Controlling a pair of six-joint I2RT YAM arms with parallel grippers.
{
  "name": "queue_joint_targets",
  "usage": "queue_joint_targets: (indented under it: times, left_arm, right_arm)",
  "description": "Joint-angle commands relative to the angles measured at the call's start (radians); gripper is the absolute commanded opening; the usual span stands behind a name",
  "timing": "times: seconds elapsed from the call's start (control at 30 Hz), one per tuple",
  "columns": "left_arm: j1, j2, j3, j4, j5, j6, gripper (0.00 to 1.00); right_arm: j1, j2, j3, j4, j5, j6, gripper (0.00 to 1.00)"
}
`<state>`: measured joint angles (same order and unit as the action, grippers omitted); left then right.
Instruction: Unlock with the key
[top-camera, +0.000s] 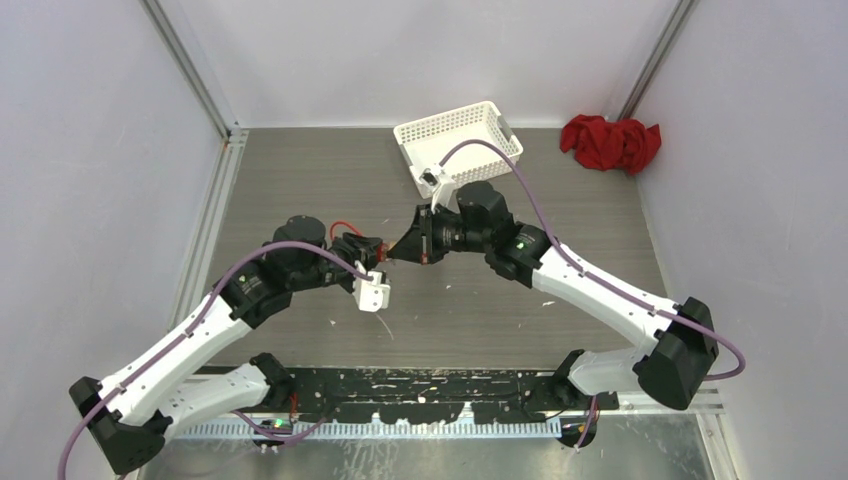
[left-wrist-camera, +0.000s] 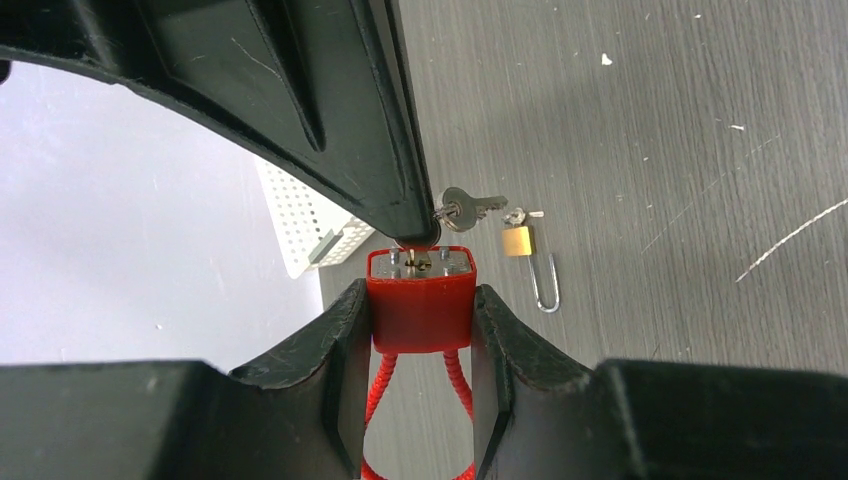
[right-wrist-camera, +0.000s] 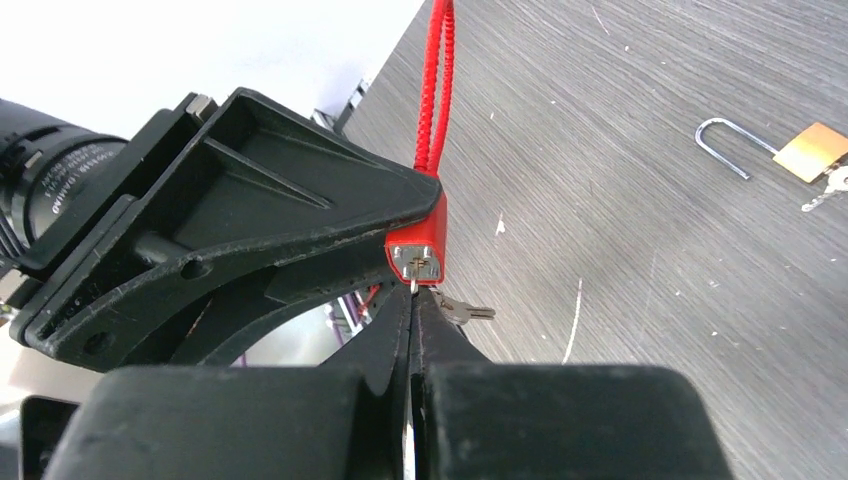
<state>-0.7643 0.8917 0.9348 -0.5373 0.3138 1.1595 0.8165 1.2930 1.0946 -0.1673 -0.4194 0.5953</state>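
A red padlock (left-wrist-camera: 420, 318) with a red cable loop (right-wrist-camera: 436, 90) is clamped between the fingers of my left gripper (left-wrist-camera: 420, 296), its silver keyhole face turned toward the right arm. My right gripper (right-wrist-camera: 413, 300) is shut on the key (right-wrist-camera: 413, 286), whose blade tip sits in the keyhole of the lock (right-wrist-camera: 420, 255). A second key (left-wrist-camera: 472, 208) hangs loose beside the right fingers. In the top view the left gripper (top-camera: 375, 252) and the right gripper (top-camera: 398, 250) meet tip to tip above the table's middle.
A small brass padlock (left-wrist-camera: 517, 240) with its shackle swung open and keys attached lies on the table beyond the grippers. A white basket (top-camera: 458, 145) stands at the back, and a red cloth (top-camera: 610, 142) lies in the back right corner.
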Motion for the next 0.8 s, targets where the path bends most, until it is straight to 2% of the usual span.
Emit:
queue_joint_targets:
  times: [0.0, 0.23, 0.5, 0.53, 0.67, 0.77]
  left_arm:
    - [-0.010, -0.019, 0.036, 0.182, 0.058, 0.017, 0.00]
    - [-0.009, -0.049, -0.035, 0.355, 0.043, 0.122, 0.00]
    - [-0.010, -0.121, -0.152, 0.527, 0.077, 0.251, 0.00]
    - [-0.009, -0.130, -0.163, 0.544, 0.084, 0.263, 0.00]
    - [-0.010, -0.147, -0.158, 0.510, 0.100, 0.267, 0.00]
    - [-0.010, -0.148, -0.138, 0.439, 0.096, 0.253, 0.00]
  right_arm:
    - [0.006, -0.025, -0.050, 0.173, 0.060, 0.129, 0.01]
    - [0.004, -0.025, -0.115, 0.295, 0.070, 0.331, 0.01]
    - [-0.020, -0.089, -0.177, 0.344, 0.048, 0.477, 0.01]
    - [-0.022, -0.097, -0.176, 0.343, 0.045, 0.476, 0.03]
    - [-0.023, -0.133, -0.092, 0.143, 0.079, 0.309, 0.37]
    - [-0.022, -0.183, -0.054, 0.031, 0.141, 0.170, 0.48]
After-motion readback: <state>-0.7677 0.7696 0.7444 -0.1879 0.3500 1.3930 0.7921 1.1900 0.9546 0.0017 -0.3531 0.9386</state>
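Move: Red lock is in the left fingers, keyhole end to the right; the key, already in it and pinched by the right fingers, lies about 3 cm right of the left hand point, 1 cm ahead and 1 cm lower. From the right hand, the lock lies some 3 cm left, 1 cm ahead, 1 cm lower. The open padlock is on the table 24 cm below, roughly 6 cm ahead and 1 cm left of the right hand. Turn the key by counter-rolling the hands: roll the right gripper clockwise as seen along its fingers, about 20 degrees, and the left, keeping its hold on the red lock, about as far the other way. Carry both forward 1–1.5 cm, then up and slightly back, the left rising about 3.5 cm; at the end open the right fingers to let go of the key and draw slightly right. ##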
